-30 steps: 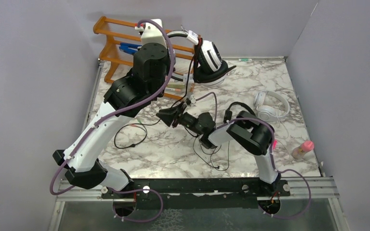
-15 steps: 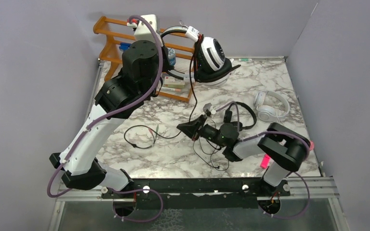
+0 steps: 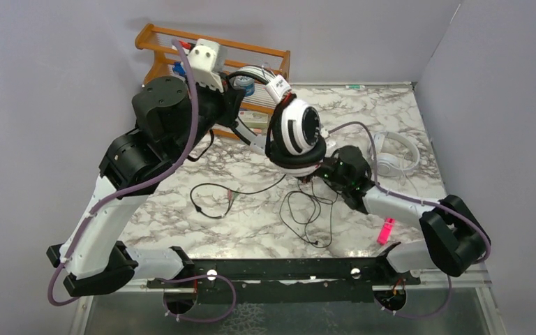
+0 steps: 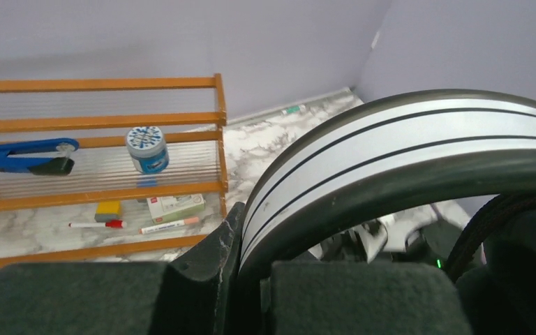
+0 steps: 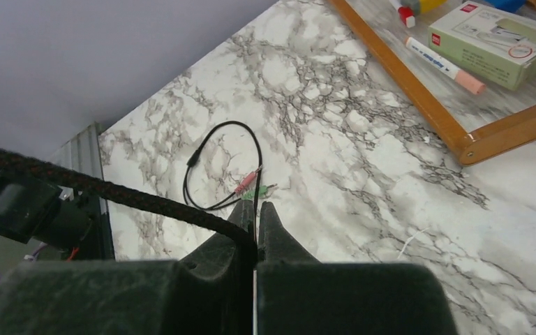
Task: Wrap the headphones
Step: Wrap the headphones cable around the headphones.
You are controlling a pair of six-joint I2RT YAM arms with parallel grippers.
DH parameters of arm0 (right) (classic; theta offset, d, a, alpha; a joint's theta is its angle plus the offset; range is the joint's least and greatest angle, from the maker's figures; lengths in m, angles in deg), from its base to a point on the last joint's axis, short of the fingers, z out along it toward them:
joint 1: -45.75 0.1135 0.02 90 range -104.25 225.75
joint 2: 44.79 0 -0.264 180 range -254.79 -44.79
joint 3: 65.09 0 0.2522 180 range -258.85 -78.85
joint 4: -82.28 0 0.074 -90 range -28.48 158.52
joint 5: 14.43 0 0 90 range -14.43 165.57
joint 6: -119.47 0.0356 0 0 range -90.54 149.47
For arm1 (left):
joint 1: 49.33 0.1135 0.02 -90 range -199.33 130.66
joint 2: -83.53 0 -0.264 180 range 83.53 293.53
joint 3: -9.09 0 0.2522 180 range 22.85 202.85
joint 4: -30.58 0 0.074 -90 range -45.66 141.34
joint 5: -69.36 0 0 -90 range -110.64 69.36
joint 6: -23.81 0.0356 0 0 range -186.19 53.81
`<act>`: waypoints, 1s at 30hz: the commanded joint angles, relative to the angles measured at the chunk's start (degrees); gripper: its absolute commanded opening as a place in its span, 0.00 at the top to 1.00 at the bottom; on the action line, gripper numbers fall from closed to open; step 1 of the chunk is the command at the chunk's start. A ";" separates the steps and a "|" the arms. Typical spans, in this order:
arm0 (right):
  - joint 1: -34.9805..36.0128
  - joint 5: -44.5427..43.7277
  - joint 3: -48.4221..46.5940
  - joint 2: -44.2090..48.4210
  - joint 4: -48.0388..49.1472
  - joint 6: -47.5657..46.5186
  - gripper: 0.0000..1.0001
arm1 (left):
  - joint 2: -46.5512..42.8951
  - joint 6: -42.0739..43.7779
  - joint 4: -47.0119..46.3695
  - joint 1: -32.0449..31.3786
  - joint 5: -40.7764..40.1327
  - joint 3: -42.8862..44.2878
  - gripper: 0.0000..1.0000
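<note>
The white headphones with black ear pads [image 3: 294, 129] hang above the table's middle. My left gripper [image 4: 250, 269] is shut on their white headband [image 4: 391, 150], which arches across the right half of the left wrist view. Their black braided cord [image 5: 112, 188] runs down between the fingers of my right gripper [image 5: 257, 207], which is shut on it just under the ear cup. The cord's loose end lies looped on the marble [image 3: 213, 199], with pink and green plugs [image 5: 251, 183]. All-white headphones [image 3: 394, 153] rest on the table at the right.
An orange wooden rack [image 3: 181, 49] stands at the back left, holding a blue tool [image 4: 24, 155], a small jar [image 4: 146, 149], a box [image 4: 176, 206] and markers. A thin cord tangle [image 3: 307, 209] lies at centre front. A pink object [image 3: 386, 230] sits beside the right arm.
The left arm has swung the white-and-black headphones forward and slightly up from the back wall. The right arm has moved to the right under the ear cup, and its jaws have shut on the cord.
</note>
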 commanded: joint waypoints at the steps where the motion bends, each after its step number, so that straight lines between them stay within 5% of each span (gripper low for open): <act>1: -6.59 10.97 -10.68 -1.98 -24.90 -2.17 1.00 | -0.39 7.69 0.75 -0.20 18.38 0.21 1.00; 4: -13.23 16.32 -18.38 -4.08 -38.60 -1.77 1.00 | -1.56 12.82 4.57 -0.22 16.06 -4.74 1.00; 10: -16.97 19.87 -32.25 -6.90 -64.48 -8.88 1.00 | -3.44 25.41 3.40 -0.22 -7.67 -22.26 1.00; 17: -16.93 19.48 -41.98 -8.49 -81.57 -14.38 1.00 | -1.01 40.98 -10.45 -0.38 -28.95 -40.00 1.00; 23: -16.84 34.31 -45.39 -9.21 -84.03 -11.76 1.00 | -0.72 44.64 -22.73 -0.66 -32.90 -45.14 1.00; 30: -15.04 47.16 -42.04 -4.74 -69.54 4.20 1.00 | 4.28 49.24 -33.67 -0.67 -40.70 -44.56 1.00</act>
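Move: The left gripper holds the white headphones by the headband; the ear cups lie about 14 cm to its right, 3 cm back and 5 cm lower. The cable in the right fingers is level ahead, 15 cm right and 34 cm below. From the right gripper, the ear cups are some 28 cm above, 4 cm back and 1 cm right; the cable plugs 23 cm left, 4 back; the coiled cable 9 right, 9 back; both roughly 18 cm below. Drop the left gripper about 25 cm, rolling it right side down some 70 degrees and easing forward and left, then rise slightly, gripping the headband throughout. Meanwhile swing the right gripper, cable still pinched, forward and right, then back and up, rolling it until its fingers point left and slightly down, closer to the ear cups. ##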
